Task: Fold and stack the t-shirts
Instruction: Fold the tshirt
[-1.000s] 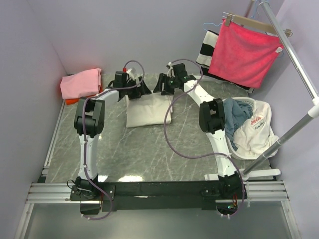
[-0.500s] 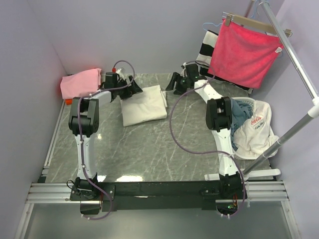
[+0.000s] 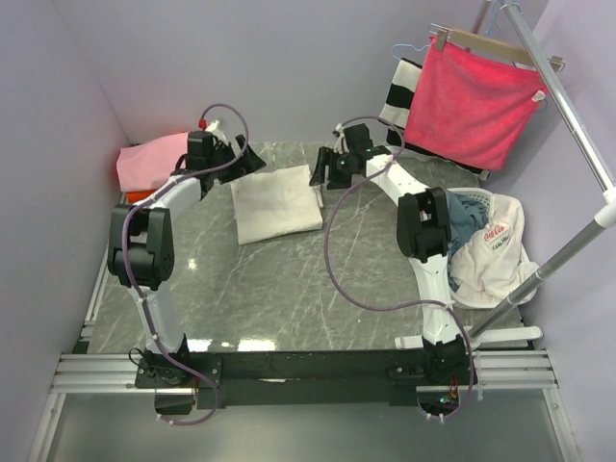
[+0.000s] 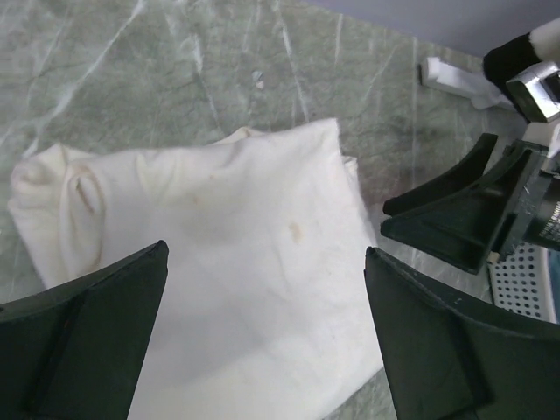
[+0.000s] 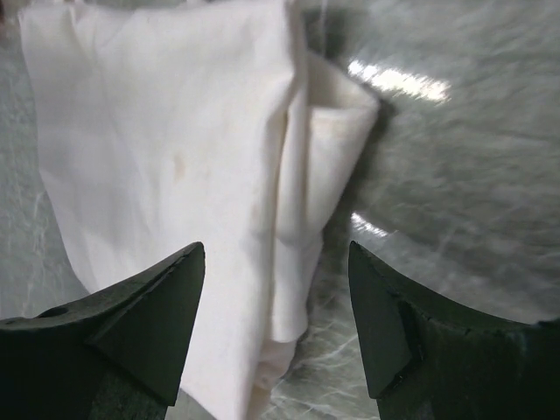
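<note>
The cream t-shirt [image 3: 277, 202] lies folded in a rough rectangle on the grey marble table [image 3: 289, 289], with a narrower flap [image 5: 328, 149] along one side. My left gripper [image 3: 245, 159] hovers open just off its far left corner; the cream t-shirt [image 4: 227, 262] lies well below the left gripper [image 4: 264, 249]. My right gripper [image 3: 322, 173] stands open at the shirt's right edge, and the cream cloth [image 5: 175, 157] lies under the right gripper [image 5: 276, 246], untouched. A folded pink t-shirt [image 3: 146, 162] rests at the far left, an orange-red edge [image 3: 173, 138] under its front side.
A white laundry basket [image 3: 500, 289] with blue and white clothes sits at the right. A bright red cloth [image 3: 472, 101] hangs on a wooden hanger from a metal rack [image 3: 568, 96], with a black-and-white striped cloth [image 3: 397, 96] behind it. Lilac walls close in on all sides.
Both grippers have come off the cream shirt. The left arm rose and moved slightly left; the right gripper pulled away, then came back to the shirt's right edge. The shirt shifted slightly left.
</note>
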Controlling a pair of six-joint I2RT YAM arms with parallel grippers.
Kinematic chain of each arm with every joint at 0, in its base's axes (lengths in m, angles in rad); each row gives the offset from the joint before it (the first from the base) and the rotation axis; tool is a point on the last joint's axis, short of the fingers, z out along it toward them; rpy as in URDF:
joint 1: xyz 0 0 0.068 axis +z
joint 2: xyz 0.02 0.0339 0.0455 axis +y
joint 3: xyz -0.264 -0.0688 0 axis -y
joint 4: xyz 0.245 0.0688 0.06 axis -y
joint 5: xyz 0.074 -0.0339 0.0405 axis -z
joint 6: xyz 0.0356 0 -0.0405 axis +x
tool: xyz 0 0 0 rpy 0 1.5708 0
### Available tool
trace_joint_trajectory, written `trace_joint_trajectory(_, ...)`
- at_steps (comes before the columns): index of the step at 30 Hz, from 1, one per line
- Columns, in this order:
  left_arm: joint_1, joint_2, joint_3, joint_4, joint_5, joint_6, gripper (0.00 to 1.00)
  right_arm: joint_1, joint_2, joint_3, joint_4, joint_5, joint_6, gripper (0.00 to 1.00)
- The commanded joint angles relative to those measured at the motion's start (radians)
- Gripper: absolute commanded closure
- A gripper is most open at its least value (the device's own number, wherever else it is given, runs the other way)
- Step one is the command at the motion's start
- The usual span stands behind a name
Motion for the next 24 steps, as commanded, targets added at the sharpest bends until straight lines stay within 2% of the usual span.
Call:
trace_joint_trajectory(1, 0.005, -0.019, -0.107, -0.03, -0.046, -0.008, 0.01, 0.037, -0.024, 0.037, -0.064, 0.017, -0.045, 0.27)
trace_joint_trajectory(5, 0.003, 0.029, -0.142, -0.011, -0.049, -0.019, 0.01, 0.049, -0.003, 0.044, -0.069, 0.015, -0.046, 0.27)
trace_joint_trajectory(11, 0.002, 0.112, -0.061, -0.085, -0.124, 0.005, 0.01, 0.054, 0.028, 0.055, -0.082, 0.015, -0.046, 0.27)
trace_joint_trajectory(14, 0.002, 0.106, -0.032, -0.114, -0.203, 0.013, 0.01, 0.054, 0.036, 0.055, -0.084, 0.015, -0.046, 0.27)
trace_joint_trajectory(19, 0.0, 0.011, -0.081, -0.068, -0.281, 0.022, 0.01, 0.054, 0.045, 0.055, -0.089, 0.025, -0.048, 0.27)
trace_joint_trajectory(24, 0.0, 0.058, -0.012, -0.101, -0.307, 0.044, 0.01, 0.054, 0.077, 0.097, -0.098, 0.014, -0.043, 0.27)
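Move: The folded tshirt's middle lies about 6 cm back and 3 cm right of the left hand and some 11 cm below it. The pink and orange stack is about 27 cm to that hand's left, 3 cm farther out and 9 cm lower. From the right hand, the tshirt's middle is roughly 6 cm back, 12 cm left and 4 cm below. The open left hand sinks some 10 cm, then slides left towards the tshirt's left edge; the right eases back-left, down. ##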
